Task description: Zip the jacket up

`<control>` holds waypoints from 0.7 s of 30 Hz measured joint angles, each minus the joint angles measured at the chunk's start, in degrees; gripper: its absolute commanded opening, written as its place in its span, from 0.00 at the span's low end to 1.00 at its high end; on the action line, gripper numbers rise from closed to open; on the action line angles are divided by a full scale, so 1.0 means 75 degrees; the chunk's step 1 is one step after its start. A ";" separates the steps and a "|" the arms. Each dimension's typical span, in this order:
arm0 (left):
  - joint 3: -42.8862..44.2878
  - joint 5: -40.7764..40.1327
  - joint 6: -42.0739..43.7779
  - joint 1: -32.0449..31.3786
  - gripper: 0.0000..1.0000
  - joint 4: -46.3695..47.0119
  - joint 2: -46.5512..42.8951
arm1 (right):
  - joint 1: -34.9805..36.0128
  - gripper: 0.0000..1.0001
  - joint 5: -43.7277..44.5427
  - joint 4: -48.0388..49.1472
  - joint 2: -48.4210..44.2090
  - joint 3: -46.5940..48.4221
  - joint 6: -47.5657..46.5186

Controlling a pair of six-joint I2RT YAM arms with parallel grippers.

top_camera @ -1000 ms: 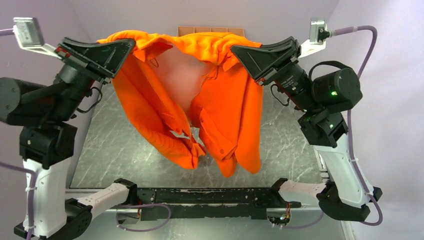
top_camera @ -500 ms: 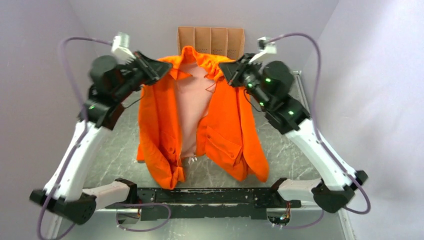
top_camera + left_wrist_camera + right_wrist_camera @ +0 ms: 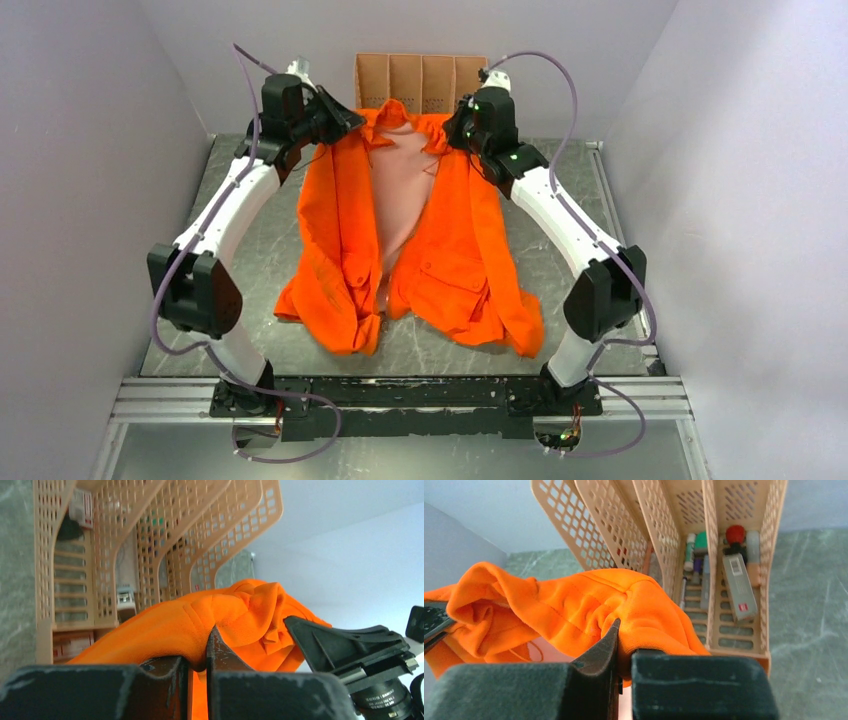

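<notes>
The bright orange jacket (image 3: 452, 250) hangs front-open from both grippers, its lower part on the table, its pale pink lining (image 3: 398, 190) showing down the middle and its hem bunched near the front edge. My left gripper (image 3: 345, 120) is shut on the collar's left shoulder. In the left wrist view the orange jacket fabric (image 3: 165, 630) is pinched between the fingers of the left gripper (image 3: 204, 652). My right gripper (image 3: 455, 125) is shut on the jacket's right shoulder; the right wrist view shows the jacket fabric (image 3: 589, 605) folded into the right gripper (image 3: 621, 645). The zipper is not discernible.
A tan perforated organiser (image 3: 420, 78) stands against the back wall just behind the collar, holding pens and small items (image 3: 736, 582). Grey walls close in on both sides. The marbled table top (image 3: 250, 260) shows left and right of the jacket. Both arms reach far back.
Both arms have swung from high near the camera down to the back of the table, carrying the jacket with them. The jacket went from hanging in the air to being lowered onto the table, its top still held up by both grippers.
</notes>
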 measured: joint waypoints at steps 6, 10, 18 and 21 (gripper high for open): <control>0.1635 0.0344 -0.0108 0.0487 0.35 0.0099 0.1294 | -0.0175 0.33 -0.0274 -0.0023 0.1498 0.2008 -0.0032; 0.2865 0.0638 0.0044 0.0694 0.84 -0.0096 0.2340 | -0.0268 0.66 -0.0557 -0.0076 0.2294 0.2783 0.0058; 0.3051 0.0752 0.0708 0.0819 0.90 -0.1259 0.2556 | -0.0306 0.78 -0.0775 -0.0055 0.1923 0.1845 0.0181; 0.2401 0.0705 0.0892 0.0825 0.89 -0.1507 0.1862 | -0.0306 0.79 -0.0740 0.0012 0.1282 0.1055 0.0201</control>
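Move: Both hands still hold the jacket's collar, whose middle hangs some 8 cm to the right of the left hand and 10 cm to the left of the right one, level with them. The organizer stands about 10 cm ahead and 18 cm lower, 13 cm to the left hand's right and 5 cm to the right hand's left. The left front's hem lies about 38 cm back from the left hand, 2 cm to its left; the right front's hem is 38 cm back from the right hand and 12 cm to its right, both some 30 cm down. Forward and at first slightly up, both hands swing the collar towards the organizer, the left by about 9 cm and the right by nearly 8, then sink a few centimetres. Near the far end of the swing both grippers open wide and let go of the collar, and the empty hands draw back some 4 cm above the jacket. ##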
